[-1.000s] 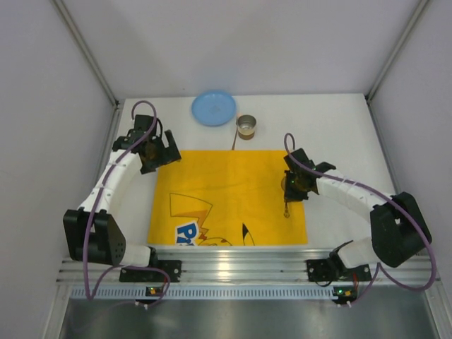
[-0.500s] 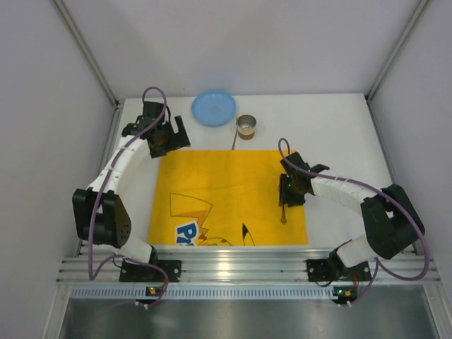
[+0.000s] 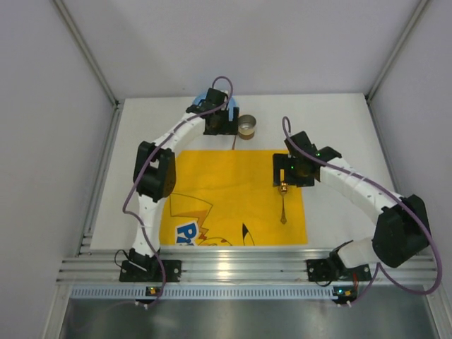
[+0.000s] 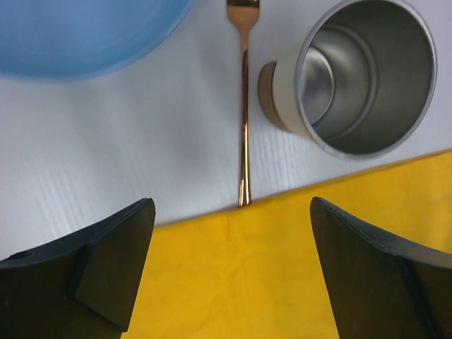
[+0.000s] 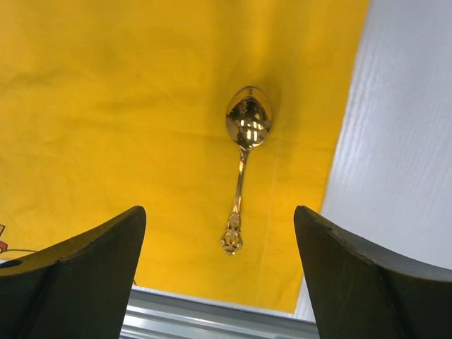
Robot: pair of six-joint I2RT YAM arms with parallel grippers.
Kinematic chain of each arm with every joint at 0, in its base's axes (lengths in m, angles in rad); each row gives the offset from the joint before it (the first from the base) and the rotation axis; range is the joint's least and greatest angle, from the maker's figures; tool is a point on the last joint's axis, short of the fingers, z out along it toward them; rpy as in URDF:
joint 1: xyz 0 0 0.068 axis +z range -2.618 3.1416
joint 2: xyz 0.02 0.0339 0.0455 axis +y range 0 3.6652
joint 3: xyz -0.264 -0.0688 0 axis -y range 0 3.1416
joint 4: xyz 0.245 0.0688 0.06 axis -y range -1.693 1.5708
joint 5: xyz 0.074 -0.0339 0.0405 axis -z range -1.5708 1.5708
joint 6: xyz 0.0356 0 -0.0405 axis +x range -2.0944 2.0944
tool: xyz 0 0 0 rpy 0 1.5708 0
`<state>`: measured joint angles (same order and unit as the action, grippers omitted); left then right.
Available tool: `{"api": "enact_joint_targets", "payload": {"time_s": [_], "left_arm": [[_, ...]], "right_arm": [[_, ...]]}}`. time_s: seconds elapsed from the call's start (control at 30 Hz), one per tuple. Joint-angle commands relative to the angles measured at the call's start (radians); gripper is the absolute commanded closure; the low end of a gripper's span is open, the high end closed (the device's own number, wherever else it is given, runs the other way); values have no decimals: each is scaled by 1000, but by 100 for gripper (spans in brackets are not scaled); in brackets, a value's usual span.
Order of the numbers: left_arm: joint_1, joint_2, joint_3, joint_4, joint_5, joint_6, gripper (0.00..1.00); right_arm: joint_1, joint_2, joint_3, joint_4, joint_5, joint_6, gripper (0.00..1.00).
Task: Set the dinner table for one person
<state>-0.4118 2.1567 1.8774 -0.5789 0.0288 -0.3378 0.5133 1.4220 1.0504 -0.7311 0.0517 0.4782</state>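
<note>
On the white dinner table (image 3: 339, 120) lies a yellow cartoon-print mat (image 3: 226, 191). A gold spoon (image 3: 283, 206) rests free on the mat's right side, its bowl toward the far edge. My right gripper (image 3: 288, 176) hovers open just behind it; in the right wrist view the spoon (image 5: 244, 155) lies ahead of the open right gripper (image 5: 219, 212). My left gripper (image 3: 219, 123) is open at the back. It hangs over the mat's far edge (image 4: 233, 282), with a gold fork (image 4: 244, 106) straight ahead, a blue plate (image 4: 85, 35) to its left and a metal cup (image 4: 364, 74) to its right.
Pale grey panels (image 3: 63, 141) wall the table on three sides. A ribbed aluminium rail (image 3: 240, 265) runs along the near edge, by the arm bases. The left arm mostly covers the blue plate (image 3: 231, 107) from above; the cup (image 3: 246, 127) stands beside it.
My right gripper opened and let go of the spoon, which now lies on the mat. My left arm swung from the mat's left side to the back, by the plate and cup.
</note>
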Motion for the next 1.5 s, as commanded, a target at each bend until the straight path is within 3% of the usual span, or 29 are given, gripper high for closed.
{"api": "enact_joint_targets", "payload": {"time_s": [0.0, 0.13, 0.37, 0.5, 0.6, 0.67, 0.73, 0.8, 0.87, 0.9, 1.0, 1.17, 1.47], "left_arm": [[-10, 125, 164, 16, -18, 49, 4], [-28, 251, 313, -2, -20, 39, 7], [-70, 325, 324, 33, -133, 31, 12], [-85, 365, 348, 22, -184, 52, 24], [-96, 416, 400, -1, -220, 74, 43], [-104, 463, 463, -45, -253, 91, 73], [-105, 489, 515, -91, -297, 95, 80], [-102, 517, 523, -105, -311, 95, 80], [-93, 526, 519, -116, -293, 88, 89], [-88, 535, 519, -119, -287, 85, 100], [-79, 531, 528, -111, -222, 85, 100], [-79, 376, 529, -27, -130, 85, 100], [-45, 50, 528, 82, -162, 126, 100]], "right_arm": [[-35, -80, 30, -91, 25, -29, 14], [-74, -144, -6, -139, 17, -38, 14], [-142, -163, -6, -191, 8, -88, 15], [-153, -137, 22, -206, 5, -99, 15], [-153, -120, 37, -209, -4, -93, 16], [-153, -115, 43, -211, -9, -92, 16], [-156, -115, 46, -215, -7, -93, 16], [-162, -117, 46, -217, -7, -92, 16], [-167, -117, 43, -220, -7, -92, 16], [-167, -120, 43, -221, -7, -92, 16], [-171, -129, 45, -223, -1, -92, 16], [-171, -143, 51, -205, 10, -93, 16], [-171, -68, 163, -128, 11, -69, 15]]}}
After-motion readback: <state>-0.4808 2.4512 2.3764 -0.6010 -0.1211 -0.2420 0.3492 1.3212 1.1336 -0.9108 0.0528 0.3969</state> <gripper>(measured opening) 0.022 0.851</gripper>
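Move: The fork lies about 7 cm ahead of the open left gripper, 5 cm to its right and some 8 cm below. The cup stands close against the fork's right side, about 5 cm right of its middle and 2 cm farther out. The blue plate is roughly 19 cm ahead of the left gripper and 5 cm to its left. From the right gripper, the fork is around 26 cm ahead, 21 cm left and 8 cm below. Bring the left gripper down about 8 cm, forward and to the right onto the fork beside the cup, close the fingers to pinch its handle near the middle, then lift straight up about 10 cm, fingers tipping slightly up. Meanwhile draw the empty, open right gripper about 6 cm right, away from the spoon, and slightly up. ##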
